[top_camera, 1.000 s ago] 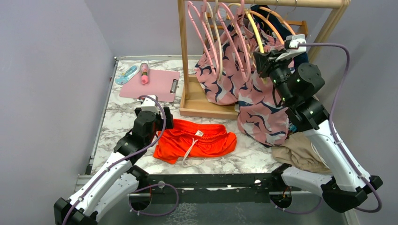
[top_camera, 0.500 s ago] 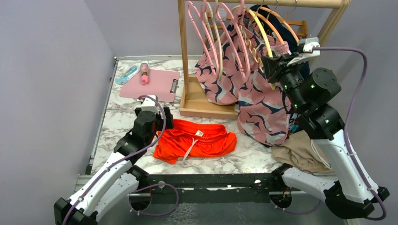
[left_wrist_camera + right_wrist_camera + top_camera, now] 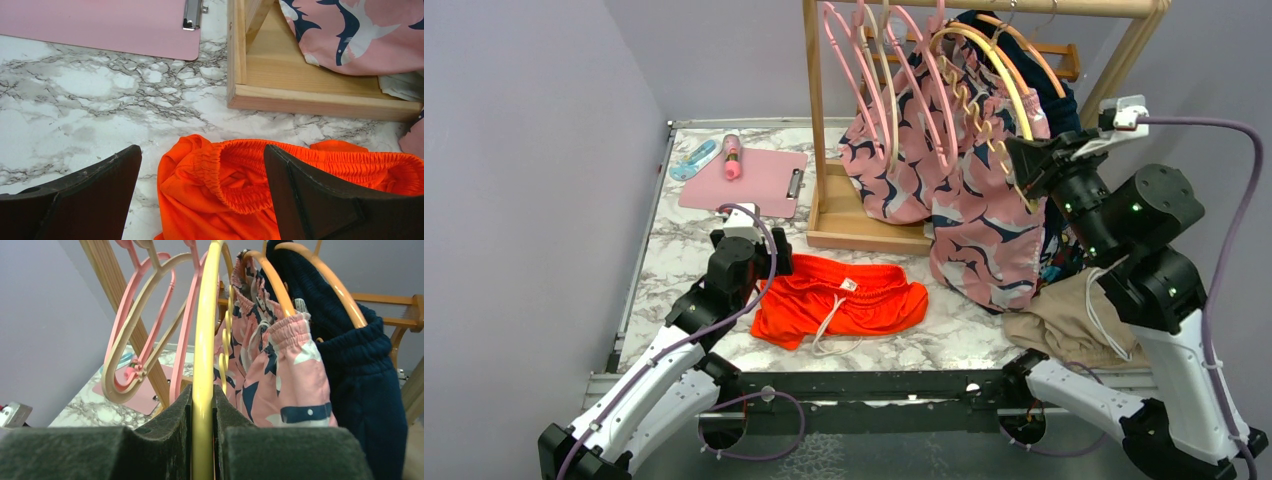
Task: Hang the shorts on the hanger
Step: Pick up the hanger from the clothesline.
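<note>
The orange-red shorts (image 3: 839,300) lie crumpled on the marble table in front of the rack, white drawstring showing. My left gripper (image 3: 746,268) hovers at their left end, open. In the left wrist view its fingers (image 3: 90,195) straddle the elastic waistband of the shorts (image 3: 235,200) without touching it. The pale-yellow hanger (image 3: 996,72) still hangs by its hook on the rack's top rail and is swung out to the right. My right gripper (image 3: 1024,160) is shut on its lower arm. In the right wrist view the yellow hanger (image 3: 203,330) runs straight between the pads (image 3: 170,425).
A wooden rack (image 3: 816,130) holds pink hangers (image 3: 854,70), orange hangers (image 3: 1024,45), pink shark-print shorts (image 3: 969,230) and a navy garment (image 3: 365,380). A beige garment (image 3: 1064,330) lies at the right. A pink clipboard (image 3: 744,180) with a pink bottle (image 3: 732,158) lies at the back left.
My right arm has moved to the right and drawn back, pulling the yellow hanger's lower end rightward with it. The left arm and the orange shorts have not moved.
</note>
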`<state>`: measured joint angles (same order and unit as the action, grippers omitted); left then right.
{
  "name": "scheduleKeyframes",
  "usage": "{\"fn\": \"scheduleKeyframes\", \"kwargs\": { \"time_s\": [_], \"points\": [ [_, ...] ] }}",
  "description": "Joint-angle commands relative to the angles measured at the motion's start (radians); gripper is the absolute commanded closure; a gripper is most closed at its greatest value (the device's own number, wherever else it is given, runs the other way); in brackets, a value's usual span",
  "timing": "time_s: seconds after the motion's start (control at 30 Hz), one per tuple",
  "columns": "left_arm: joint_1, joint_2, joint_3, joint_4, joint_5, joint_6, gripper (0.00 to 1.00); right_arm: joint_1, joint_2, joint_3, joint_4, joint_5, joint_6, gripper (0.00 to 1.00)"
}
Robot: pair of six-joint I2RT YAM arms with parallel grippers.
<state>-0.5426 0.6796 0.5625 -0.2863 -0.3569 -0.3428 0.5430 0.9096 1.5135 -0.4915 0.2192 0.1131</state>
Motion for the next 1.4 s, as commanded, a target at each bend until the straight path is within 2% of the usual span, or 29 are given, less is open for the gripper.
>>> {"fn": "scheduleKeyframes", "kwargs": {
  "time_s": [0.0, 0.67, 0.9, 1.2, 1.37],
  "points": [
    [0.003, -0.012, 0.033, -0.003, -0.019, -0.005, 0.06, -0.002, -0.049, 0.070, -0.071, 0.000, 0.022, 0.99],
    [0.003, -0.017, 0.033, -0.013, -0.053, -0.005, 0.06, -0.002, -0.162, 0.268, -0.381, -0.089, 0.042, 0.99],
    [0.003, -0.021, 0.033, -0.015, -0.074, -0.005, 0.06, -0.002, -0.200, 0.311, -0.374, -0.248, 0.025, 0.99],
    [0.003, -0.023, 0.033, -0.023, -0.101, -0.007, 0.06, -0.002, -0.231, 0.318, -0.329, -0.315, 0.015, 0.99],
    [0.002, -0.024, 0.032, -0.028, -0.111, -0.012, 0.06, -0.002, -0.246, 0.255, -0.250, -0.465, 0.004, 0.99]
  ]
}}
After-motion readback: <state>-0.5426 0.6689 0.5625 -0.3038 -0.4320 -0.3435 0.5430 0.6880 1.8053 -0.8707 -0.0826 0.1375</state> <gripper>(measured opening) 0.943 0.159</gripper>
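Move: The right hand already grips one end of the yellow hanger. From it, the clothesline bar's middle is about 28 cm ahead, 2 cm left and 16 cm up; the pink hangers are 24 cm ahead, 14 cm left, about level in height; the hanging patterned shorts are 18 cm ahead, 3 cm left and 20 cm lower. The orange shorts lie level with it, 30 cm left and 48 cm down; from the left hand, straight out 16 cm right and 16 cm down. Back towards its base and a little upward, the right hand draws the yellow hanger away from the clothesline, some 16 cm in all, easing to the right as well over the first half. Its fingers keep their pinch on the hanger's near end; later the wrist swings about 15 degrees counter-clockwise and tips up slightly. ##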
